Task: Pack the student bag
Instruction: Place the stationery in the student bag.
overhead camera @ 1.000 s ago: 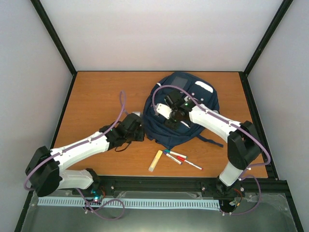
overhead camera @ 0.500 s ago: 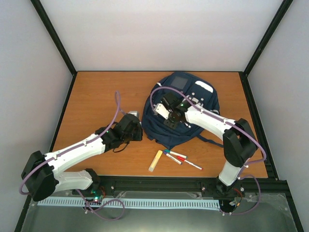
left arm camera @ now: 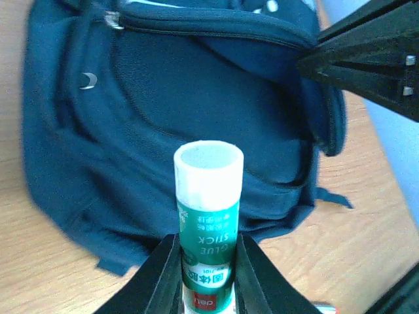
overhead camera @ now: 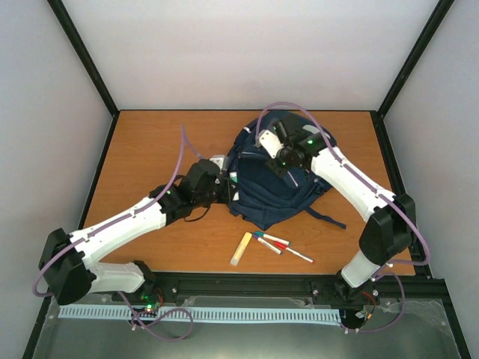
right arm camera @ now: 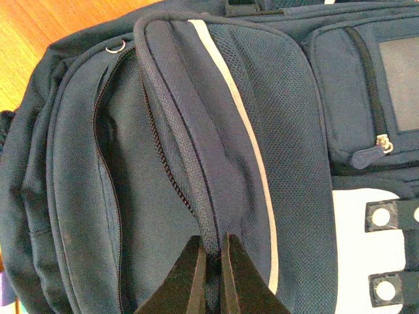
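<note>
The student bag [overhead camera: 277,198] is a navy backpack lying on the back right of the wooden table. My right gripper [overhead camera: 281,161] is above its upper middle. In the right wrist view my right gripper [right arm camera: 211,268] is shut on a raised fold of fabric along the zipper edge of the student bag [right arm camera: 288,118]. My left gripper [overhead camera: 213,179] sits just left of the bag. It is shut on a green and white glue stick [left arm camera: 208,216], whose white cap points at the student bag [left arm camera: 196,85]. My left gripper [left arm camera: 208,278] grips the stick's lower half.
A yellow marker [overhead camera: 241,248] and a few pens [overhead camera: 275,241] lie on the table in front of the bag. Purple cables loop over both arms. My right gripper [left arm camera: 366,59] crosses the upper right of the left wrist view.
My right gripper has shut on the bag's zipper edge and moved toward the back, pulling the fabric up. My left arm has carried the glue stick right, closer to the bag.
</note>
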You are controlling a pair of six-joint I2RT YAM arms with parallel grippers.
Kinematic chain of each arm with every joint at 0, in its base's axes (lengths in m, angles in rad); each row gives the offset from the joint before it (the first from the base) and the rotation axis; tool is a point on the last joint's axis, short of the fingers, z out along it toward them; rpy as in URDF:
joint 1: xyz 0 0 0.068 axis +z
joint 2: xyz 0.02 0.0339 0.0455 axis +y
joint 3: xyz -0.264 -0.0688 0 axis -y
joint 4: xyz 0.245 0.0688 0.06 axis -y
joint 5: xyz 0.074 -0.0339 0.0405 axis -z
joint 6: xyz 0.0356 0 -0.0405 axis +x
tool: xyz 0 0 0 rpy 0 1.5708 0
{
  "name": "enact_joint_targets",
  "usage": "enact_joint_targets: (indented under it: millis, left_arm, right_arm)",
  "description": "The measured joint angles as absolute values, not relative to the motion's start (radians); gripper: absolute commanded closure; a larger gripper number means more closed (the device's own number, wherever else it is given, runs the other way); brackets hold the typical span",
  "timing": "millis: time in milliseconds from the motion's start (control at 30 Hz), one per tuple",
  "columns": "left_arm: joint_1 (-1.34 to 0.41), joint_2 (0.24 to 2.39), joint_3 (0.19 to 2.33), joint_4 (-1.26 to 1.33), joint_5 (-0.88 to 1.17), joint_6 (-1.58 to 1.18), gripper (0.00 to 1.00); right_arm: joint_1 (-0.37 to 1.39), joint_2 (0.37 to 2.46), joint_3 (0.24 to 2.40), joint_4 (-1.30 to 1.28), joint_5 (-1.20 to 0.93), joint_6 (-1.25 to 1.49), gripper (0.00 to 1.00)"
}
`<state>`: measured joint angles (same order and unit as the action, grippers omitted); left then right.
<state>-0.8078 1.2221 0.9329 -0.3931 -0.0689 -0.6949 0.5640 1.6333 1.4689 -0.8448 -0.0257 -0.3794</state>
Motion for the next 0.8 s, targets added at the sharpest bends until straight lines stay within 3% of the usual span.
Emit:
enact_joint_targets:
  millis: [367, 800]
  left_arm:
    - [-0.808, 1.356, 0.991, -0.212, 0.103, -0.788, 0.99]
    - [-0.808, 1.480, 1.029, -0.068, 0.101, -1.089, 0.99]
  right_arm:
    - [0.484, 1.599, 1.485, -0.875, -0.204, -0.348, 0.97]
    - [0.463, 1.599, 1.586, -0.941, -0.244, -0.326, 0.97]
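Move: The left hand already holds the glue stick; the middle of the student bag's open pocket lies about 12 cm to its right, 5 cm ahead and some 7 cm below. The yellow marker is about 12 cm back and 2 cm right of this hand, and the loose pens roughly 10 cm back and 11 cm right, all some 18 cm below. From the right hand, which already pinches the pocket's flap edge, the pocket's middle is some 4 cm back, straight in line sideways and about 6 cm lower. Rightwards by about 8 cm, and some 4 cm forward, the left hand carries the glue stick towards the open pocket, tilting about 25 degrees so its fingers point more sideways and less steeply down. The right hand keeps its pinch on the flap edge and pulls it up some 5 cm, its wrist turning slightly. Both grippers keep their hold. ##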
